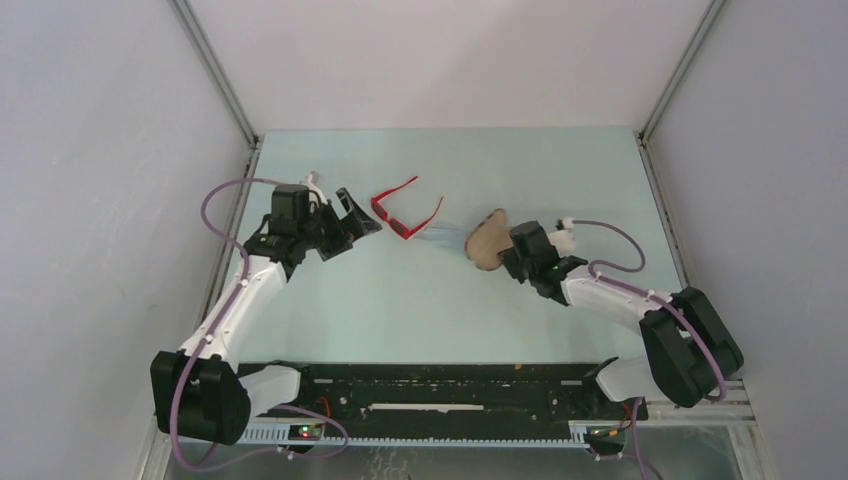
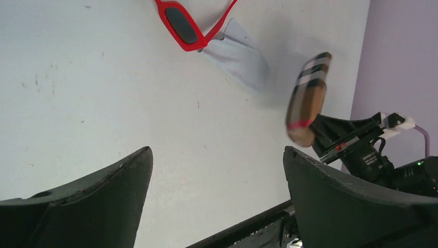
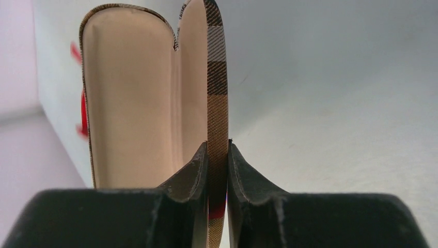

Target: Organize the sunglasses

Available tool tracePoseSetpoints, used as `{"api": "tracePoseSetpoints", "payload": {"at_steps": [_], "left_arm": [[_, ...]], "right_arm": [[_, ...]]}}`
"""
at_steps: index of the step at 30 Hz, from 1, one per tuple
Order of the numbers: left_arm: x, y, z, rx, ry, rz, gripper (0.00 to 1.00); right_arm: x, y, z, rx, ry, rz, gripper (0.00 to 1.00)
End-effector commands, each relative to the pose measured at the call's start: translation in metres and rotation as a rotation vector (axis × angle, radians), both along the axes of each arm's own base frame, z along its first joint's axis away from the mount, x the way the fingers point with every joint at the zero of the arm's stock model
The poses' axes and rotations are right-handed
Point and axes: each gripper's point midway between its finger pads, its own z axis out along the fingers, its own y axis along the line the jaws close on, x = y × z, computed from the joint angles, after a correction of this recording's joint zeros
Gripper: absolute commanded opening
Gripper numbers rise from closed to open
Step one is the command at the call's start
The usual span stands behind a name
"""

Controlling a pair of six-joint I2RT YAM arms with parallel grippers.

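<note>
The red sunglasses (image 1: 405,214) lie unfolded near the table's middle, partly on a pale blue cloth (image 1: 438,232). In the left wrist view the sunglasses (image 2: 182,26) sit far ahead at the top edge, with the cloth (image 2: 238,56) beside them. My left gripper (image 1: 352,222) stands open just left of the sunglasses, nothing between its fingers (image 2: 124,181). My right gripper (image 1: 508,250) is shut on one wall of the open brown plaid case (image 1: 487,240). The case (image 3: 155,98) stands upright in the right wrist view, tan lining showing, and my fingers (image 3: 196,165) pinch its right shell.
Metal frame posts (image 1: 215,75) and grey walls close in the table on the left, right and back. A black rail (image 1: 440,385) runs along the near edge between the arm bases.
</note>
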Motion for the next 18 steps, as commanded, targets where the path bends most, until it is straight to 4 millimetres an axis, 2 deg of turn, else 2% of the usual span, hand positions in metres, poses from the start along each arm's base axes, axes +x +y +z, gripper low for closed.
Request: {"api": "tracePoseSetpoints", "payload": {"at_steps": [1, 5, 8, 12, 16, 18], "left_arm": [[-0.002, 0.0, -0.004, -0.003, -0.018, -0.017, 1.0], [-0.002, -0.005, -0.005, -0.027, -0.01, -0.029, 1.0], [-0.004, -0.005, -0.002, -0.029, -0.017, -0.035, 1.0], [-0.008, -0.003, 0.0, -0.018, -0.027, -0.03, 1.0], [-0.01, -0.003, -0.002, -0.019, -0.023, -0.034, 1.0], [-0.01, -0.004, -0.004, -0.022, -0.018, -0.042, 1.0]], "right_arm": [[0.011, -0.075, 0.005, -0.034, -0.031, -0.487, 0.0], [0.034, -0.093, 0.008, -0.036, -0.057, -0.621, 0.0], [0.047, -0.096, -0.004, -0.06, 0.004, -0.68, 0.0], [0.051, -0.085, -0.034, 0.022, 0.11, -0.717, 0.0], [0.05, -0.07, -0.051, 0.088, 0.175, -0.708, 0.0], [0.049, -0.068, -0.053, 0.093, 0.189, -0.696, 0.21]]}}
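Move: The right hand already pinches the opened case by its near end, about 7 cm above the table. The bare patch of table it is bound for lies some 6 cm ahead of that hand and 7 cm to its right. The blue cloth is about 14 cm left and 3 cm ahead of the hand, and the red sunglasses are roughly 26 cm left and 12 cm ahead. From the idle left hand, that patch is some 42 cm right, 6 cm ahead and 18 cm down. Rightward first, about 8 cm and fast, away from the cloth and sunglasses, the right hand carries the open case; then it eases forward and sinks about 5 cm towards the bare table. Meanwhile the wrist turns nearly 40 degrees clockwise and tips slightly further down, the fingers keeping their pinch on the case edge. ##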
